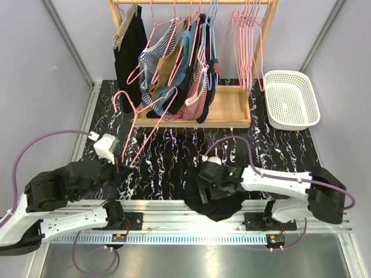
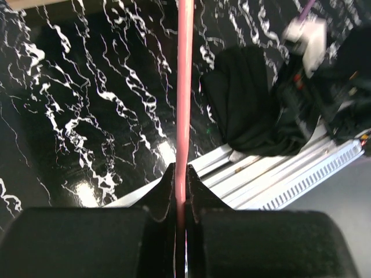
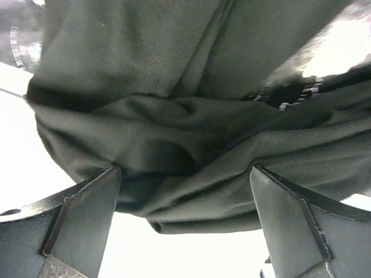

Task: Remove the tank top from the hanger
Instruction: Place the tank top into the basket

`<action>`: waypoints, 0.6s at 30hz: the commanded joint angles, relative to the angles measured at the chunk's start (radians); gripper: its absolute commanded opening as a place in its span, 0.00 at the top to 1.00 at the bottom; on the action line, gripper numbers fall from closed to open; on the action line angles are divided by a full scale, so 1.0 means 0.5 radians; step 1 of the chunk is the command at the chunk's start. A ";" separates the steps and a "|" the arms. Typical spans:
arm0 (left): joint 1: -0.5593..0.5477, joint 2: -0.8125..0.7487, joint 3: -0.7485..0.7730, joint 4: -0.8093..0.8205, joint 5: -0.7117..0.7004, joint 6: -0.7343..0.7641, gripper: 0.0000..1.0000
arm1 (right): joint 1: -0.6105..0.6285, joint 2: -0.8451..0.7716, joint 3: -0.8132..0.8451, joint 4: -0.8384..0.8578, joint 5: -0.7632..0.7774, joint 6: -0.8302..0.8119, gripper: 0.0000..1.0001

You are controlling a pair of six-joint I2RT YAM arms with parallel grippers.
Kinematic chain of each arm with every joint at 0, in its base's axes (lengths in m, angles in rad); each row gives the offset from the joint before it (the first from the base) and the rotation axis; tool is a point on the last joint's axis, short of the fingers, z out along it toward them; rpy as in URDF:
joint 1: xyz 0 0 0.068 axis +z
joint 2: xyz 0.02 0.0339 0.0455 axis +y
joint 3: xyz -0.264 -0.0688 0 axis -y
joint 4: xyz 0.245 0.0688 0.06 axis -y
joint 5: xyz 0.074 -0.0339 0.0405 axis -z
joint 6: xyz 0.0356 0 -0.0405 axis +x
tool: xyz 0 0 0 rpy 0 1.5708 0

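The pink wire hanger (image 1: 152, 119) is bare and leans over the black marble table, its hook at the upper left. My left gripper (image 1: 120, 167) is shut on its lower end; in the left wrist view the pink wire (image 2: 184, 87) runs straight up from between the jaws of that gripper (image 2: 181, 174). The black tank top (image 1: 215, 200) lies in a crumpled heap at the table's front edge, off the hanger. My right gripper (image 1: 204, 184) hovers over the heap. In the right wrist view this gripper (image 3: 185, 174) stands open, with folds of the tank top (image 3: 191, 116) bulging between its spread fingers (image 3: 87, 214).
A wooden rack (image 1: 226, 110) stands at the back with several garments on pink hangers (image 1: 179, 63) and a group of empty hangers (image 1: 246, 40). A white basket (image 1: 291, 98) sits at the back right. An aluminium rail (image 1: 174, 211) runs along the near edge.
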 commanded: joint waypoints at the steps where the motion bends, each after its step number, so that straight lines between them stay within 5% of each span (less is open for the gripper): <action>1: 0.008 -0.040 -0.040 0.178 -0.147 -0.045 1.00 | 0.074 0.154 -0.051 0.161 0.045 0.309 0.00; 6: 0.005 -0.059 -0.056 0.206 -0.113 -0.042 1.00 | 0.084 0.332 -0.153 0.311 0.189 0.516 0.02; 8: 0.005 -0.071 -0.065 0.227 -0.095 -0.036 1.00 | 0.081 0.330 -0.190 0.400 0.171 0.556 0.10; 10: 0.005 -0.083 -0.090 0.252 -0.064 -0.036 1.00 | 0.078 0.244 -0.263 0.554 0.131 0.571 0.45; 12: 0.005 -0.092 -0.111 0.310 0.034 -0.030 1.00 | 0.013 0.033 -0.258 0.475 0.286 0.589 1.00; 16: 0.008 -0.151 -0.179 0.393 0.123 -0.024 1.00 | -0.253 -0.250 -0.166 0.242 0.398 0.403 1.00; 18: 0.005 -0.191 -0.218 0.476 0.203 -0.011 1.00 | -0.599 -0.495 -0.129 0.217 0.413 0.259 1.00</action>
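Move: The black tank top lies crumpled right under the open right hand, its middle about 4 cm below and 2 cm to the right, level fore and aft. The white basket stands some 31 cm ahead and 30 cm to the right of this hand; the wooden rack base is about 29 cm ahead and 4 cm left. From the left hand the tank top lies some 23 cm right, 1 cm back and 27 cm below. Right hand sinks about 4 cm onto the tank top, pinches it, then rises forward some 6 cm. ##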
